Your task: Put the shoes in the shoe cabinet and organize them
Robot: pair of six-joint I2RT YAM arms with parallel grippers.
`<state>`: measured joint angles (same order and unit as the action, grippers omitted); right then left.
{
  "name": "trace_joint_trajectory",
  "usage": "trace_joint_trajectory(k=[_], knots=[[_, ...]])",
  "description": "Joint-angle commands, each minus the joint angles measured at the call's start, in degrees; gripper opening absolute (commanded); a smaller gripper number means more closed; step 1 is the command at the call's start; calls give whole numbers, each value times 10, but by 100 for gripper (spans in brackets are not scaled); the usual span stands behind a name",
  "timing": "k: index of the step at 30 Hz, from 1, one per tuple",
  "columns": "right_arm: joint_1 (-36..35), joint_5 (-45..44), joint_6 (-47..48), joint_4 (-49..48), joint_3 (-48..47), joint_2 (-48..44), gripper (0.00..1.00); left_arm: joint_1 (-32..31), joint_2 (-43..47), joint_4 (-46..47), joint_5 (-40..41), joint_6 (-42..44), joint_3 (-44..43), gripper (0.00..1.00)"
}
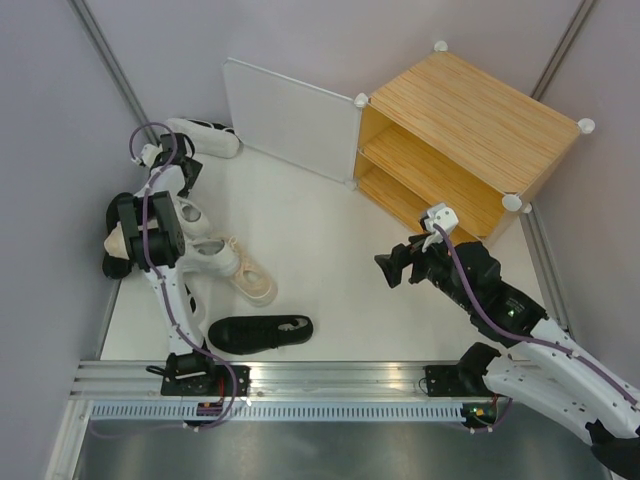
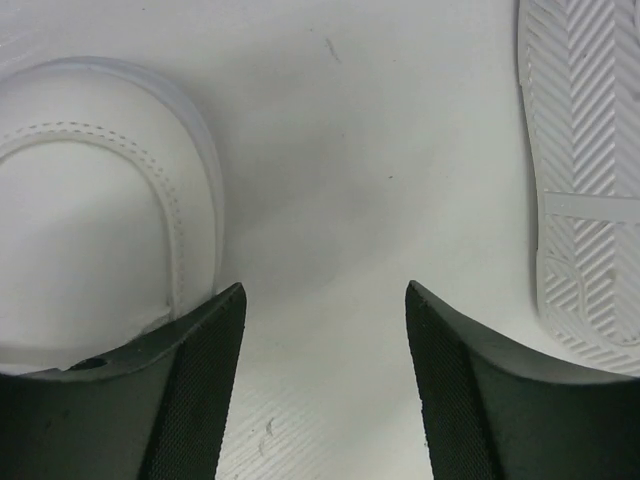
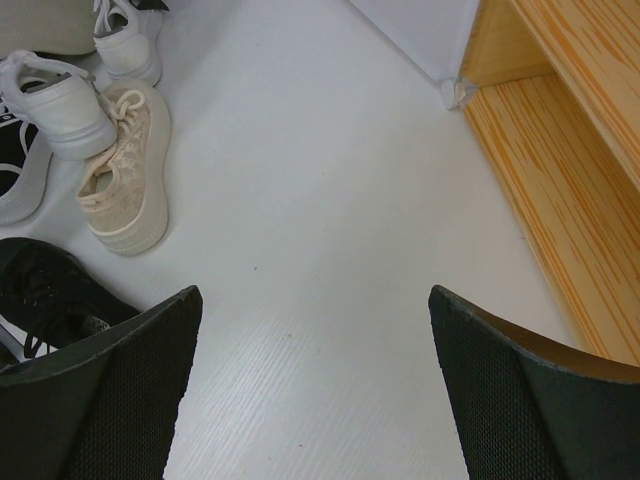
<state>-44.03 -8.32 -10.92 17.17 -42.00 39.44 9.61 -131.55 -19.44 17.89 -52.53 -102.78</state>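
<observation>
The shoe cabinet (image 1: 470,125) stands at the back right with its white door (image 1: 290,120) swung open and nothing on its wooden shelf (image 1: 420,165). The shoes lie on the left: a white one with black trim (image 1: 205,137), white sneakers (image 1: 215,255), a cream shoe (image 1: 255,285) and a black shoe (image 1: 260,332). My left gripper (image 2: 325,285) hangs open over bare table, its left finger at the edge of a white sneaker (image 2: 90,210), a ribbed white sole (image 2: 585,180) to its right. My right gripper (image 1: 395,268) is open and holds nothing, in front of the cabinet.
A beige shoe (image 1: 115,250) lies across a black one at the table's left edge under the left arm. Grey walls close in the left, back and right. A metal rail (image 1: 320,385) runs along the near edge. The right wrist view shows the cabinet's bottom board (image 3: 545,200).
</observation>
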Motion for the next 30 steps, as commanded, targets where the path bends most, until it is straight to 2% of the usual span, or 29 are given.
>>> trace_joint_trajectory(k=[1, 7, 12, 17, 22, 30], knots=[[-2, 12, -8, -12, 0, -13, 98, -1, 54, -27, -4, -16, 17, 71], [-2, 9, -8, -13, 4, -10, 98, -17, 82, 30, -59, -20, 30, 83], [-2, 9, -10, -21, 7, 3, 98, -46, 50, 51, -50, -8, -29, 92], [-2, 11, -9, -31, 10, 19, 98, -56, -14, 60, -49, -17, -99, 93], [-2, 9, -8, -34, 10, 33, 98, -75, -41, 119, -39, -6, -110, 97], [-2, 8, -9, -35, 12, 38, 98, -84, -110, 109, -14, 0, -194, 96]])
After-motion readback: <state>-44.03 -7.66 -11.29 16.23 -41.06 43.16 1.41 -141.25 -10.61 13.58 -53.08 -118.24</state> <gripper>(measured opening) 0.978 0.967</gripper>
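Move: The black-and-white shoe lies on its side, sole facing back towards the robot, its middle about 11 cm ahead of the left hand and 5 cm to its right, roughly level with it. The foot of the open cabinet door's free edge is some 9 cm ahead and 14 cm right of that hand; the white sneaker lies about 9 cm behind the hand and 2 cm right. From the right hand the black-and-white shoe is roughly 46 cm ahead, 49 cm left and 21 cm below. The left hand rises about 7 cm while swinging right, clear of the white sneaker, and then forward, ending nearly 10 cm farther out and 10 cm farther right. Over the last stretch it sinks some 3.5 cm towards the right-hand end of the black-and-white shoe beside the door, fingers spreading from two-thirds to fully open as their tips tilt up about 15 degrees and the hand turns slightly clockwise; contact can't be made out. ##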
